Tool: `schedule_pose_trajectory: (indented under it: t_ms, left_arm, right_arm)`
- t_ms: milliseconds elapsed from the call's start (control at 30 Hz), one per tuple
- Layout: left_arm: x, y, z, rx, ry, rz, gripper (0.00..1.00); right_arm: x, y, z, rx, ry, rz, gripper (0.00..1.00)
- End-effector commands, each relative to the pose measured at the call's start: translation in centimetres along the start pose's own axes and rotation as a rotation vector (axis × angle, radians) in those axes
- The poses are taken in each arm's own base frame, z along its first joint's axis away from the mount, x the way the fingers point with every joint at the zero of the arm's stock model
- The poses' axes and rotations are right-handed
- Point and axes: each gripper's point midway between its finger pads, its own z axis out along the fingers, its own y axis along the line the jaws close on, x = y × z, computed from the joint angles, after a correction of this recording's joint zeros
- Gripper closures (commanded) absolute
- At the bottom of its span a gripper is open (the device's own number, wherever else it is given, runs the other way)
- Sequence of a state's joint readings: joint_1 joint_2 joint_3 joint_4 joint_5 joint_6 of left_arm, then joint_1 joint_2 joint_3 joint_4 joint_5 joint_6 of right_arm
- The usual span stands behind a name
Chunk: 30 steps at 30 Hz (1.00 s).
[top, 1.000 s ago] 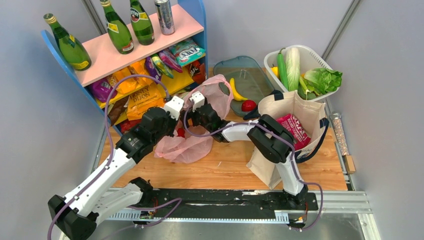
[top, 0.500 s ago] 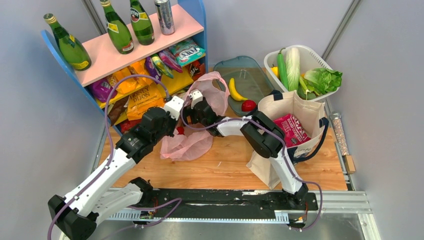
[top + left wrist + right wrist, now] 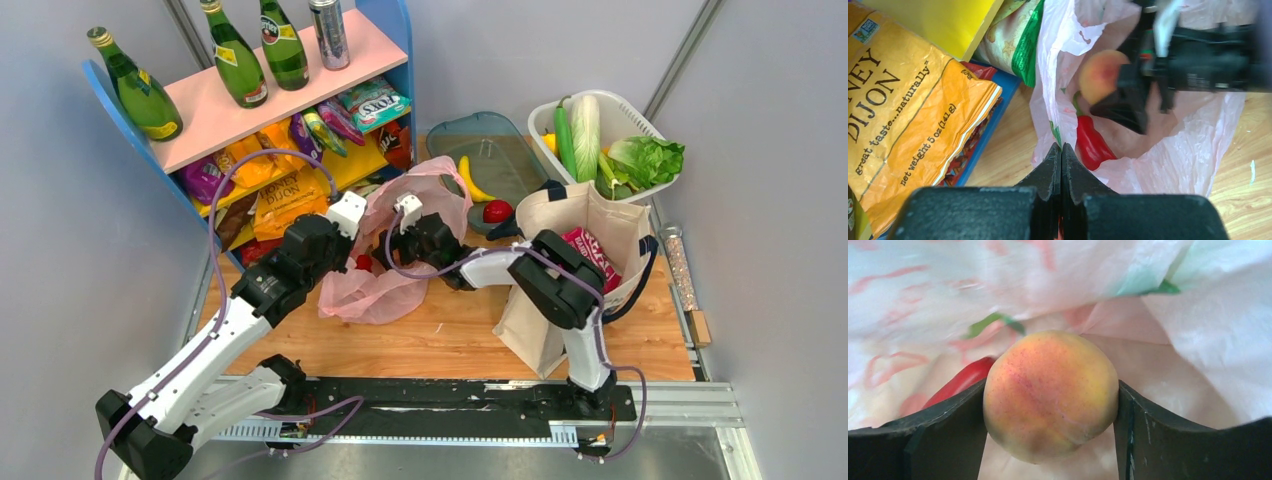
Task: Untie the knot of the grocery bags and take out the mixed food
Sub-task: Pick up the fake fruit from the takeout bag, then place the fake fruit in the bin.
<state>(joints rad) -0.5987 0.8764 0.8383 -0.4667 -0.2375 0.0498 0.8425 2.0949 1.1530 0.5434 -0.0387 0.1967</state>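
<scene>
The thin pink plastic bag [image 3: 380, 290] lies on the wooden table with its mouth gaping; the knot is out of view. My left gripper [image 3: 1061, 150] is shut on the bag's rim [image 3: 1055, 107], holding it up. My right gripper [image 3: 1050, 405] reaches inside the bag, both fingers pressed against a peach [image 3: 1050, 390]. A red pepper [image 3: 960, 382] lies just beside the peach on the bag's floor. The left wrist view shows the same peach [image 3: 1100, 75] and pepper [image 3: 1092, 142] under the black right gripper [image 3: 1128, 107]. The cream canvas tote [image 3: 590, 215] stands at the right with a magenta packet [image 3: 588, 258] inside.
A banana [image 3: 472, 180] and a red round fruit [image 3: 497, 211] lie on a teal tray [image 3: 500, 150]. A white basket [image 3: 625, 115] at the back right holds cucumber, cabbage and lettuce. A blue-and-pink shelf [image 3: 280, 90] with green bottles and snack bags stands at the left.
My right gripper has pushed into the pink bag and closed from wide open onto the peach. The bag's upper rim has shifted right. The left gripper keeps its hold.
</scene>
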Motion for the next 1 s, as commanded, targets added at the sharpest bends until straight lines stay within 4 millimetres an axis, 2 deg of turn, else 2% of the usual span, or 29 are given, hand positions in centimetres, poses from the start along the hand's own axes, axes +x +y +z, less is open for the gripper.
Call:
schedule_pose_trajectory:
  t_ms: [0, 100, 133, 200, 333, 467, 667, 767, 933, 967]
  left_arm:
    - [-1.4, 1.2, -0.4, -0.061, -0.051, -0.035, 1.0]
    - [-1.4, 1.5, -0.5, -0.073, -0.05, -0.038, 1.0]
    - [-1.4, 1.5, -0.5, -0.073, -0.049, -0.039, 1.0]
    - [-1.4, 1.5, -0.5, -0.076, -0.048, -0.04, 1.0]
    - [-1.1, 1.9, -0.4, -0.102, -0.033, -0.043, 1.0]
    - [-0.9, 2.4, -0.4, -0.137, -0.014, -0.044, 1.0]
    - [-0.9, 2.6, -0.6, -0.144, -0.015, -0.047, 1.0]
    - [-0.9, 2.5, -0.7, -0.137, -0.02, -0.048, 1.0]
    - [-1.0, 2.9, -1.0, -0.157, -0.022, -0.055, 1.0]
    - [-0.9, 3.1, -1.0, -0.169, -0.02, -0.055, 1.0]
  right_arm:
    - [-7.9, 5.1, -5.4, -0.184, -0.236, -0.042, 0.68]
    - [-7.9, 6.4, -8.6, -0.224, -0.248, -0.043, 0.7]
    - [-8.6, 7.1, -9.8, -0.247, -0.265, -0.042, 0.7]
    - [-8.1, 8.2, -11.5, -0.294, -0.262, -0.04, 0.71]
    - [-9.8, 10.8, -15.8, -0.363, -0.311, -0.071, 0.71]
    - [-12.6, 11.3, -19.0, -0.351, -0.354, -0.085, 0.7]
    - [-18.2, 10.1, -22.7, -0.251, -0.427, -0.157, 0.69]
    - [-20.4, 8.5, -23.5, -0.182, -0.435, -0.167, 0.69]
    - [-23.9, 4.4, -25.0, -0.082, -0.459, -0.133, 0.69]
    - [-24.3, 2.7, -25.1, -0.046, -0.453, -0.116, 0.69]
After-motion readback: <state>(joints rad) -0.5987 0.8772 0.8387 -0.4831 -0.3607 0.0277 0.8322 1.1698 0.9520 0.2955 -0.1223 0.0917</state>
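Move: Inside the bag, the right hand already grips the peach; the tray it is meant for lies about 18 cm ahead and 22 cm to the right, some 4 cm lower. On the tray, the banana is roughly 16 cm ahead and 18 cm right of this hand, the red fruit 10 cm ahead and 23 cm right. The red pepper sits 5 cm left and 3 cm back. From the left hand the tray is some 27 cm ahead, 28 cm right and 21 cm down. Lifting the peach straight out of the bag's mouth, the right hand rises quickly by about 30 cm, drawing back some 14 cm on the way, then coming a few centimetres forward again as it swings right by 10 cm in all. Its fingers keep their grip and tip up from a downward slant to about level. The left hand still pinches the bag's rim and eases 2 cm left. ##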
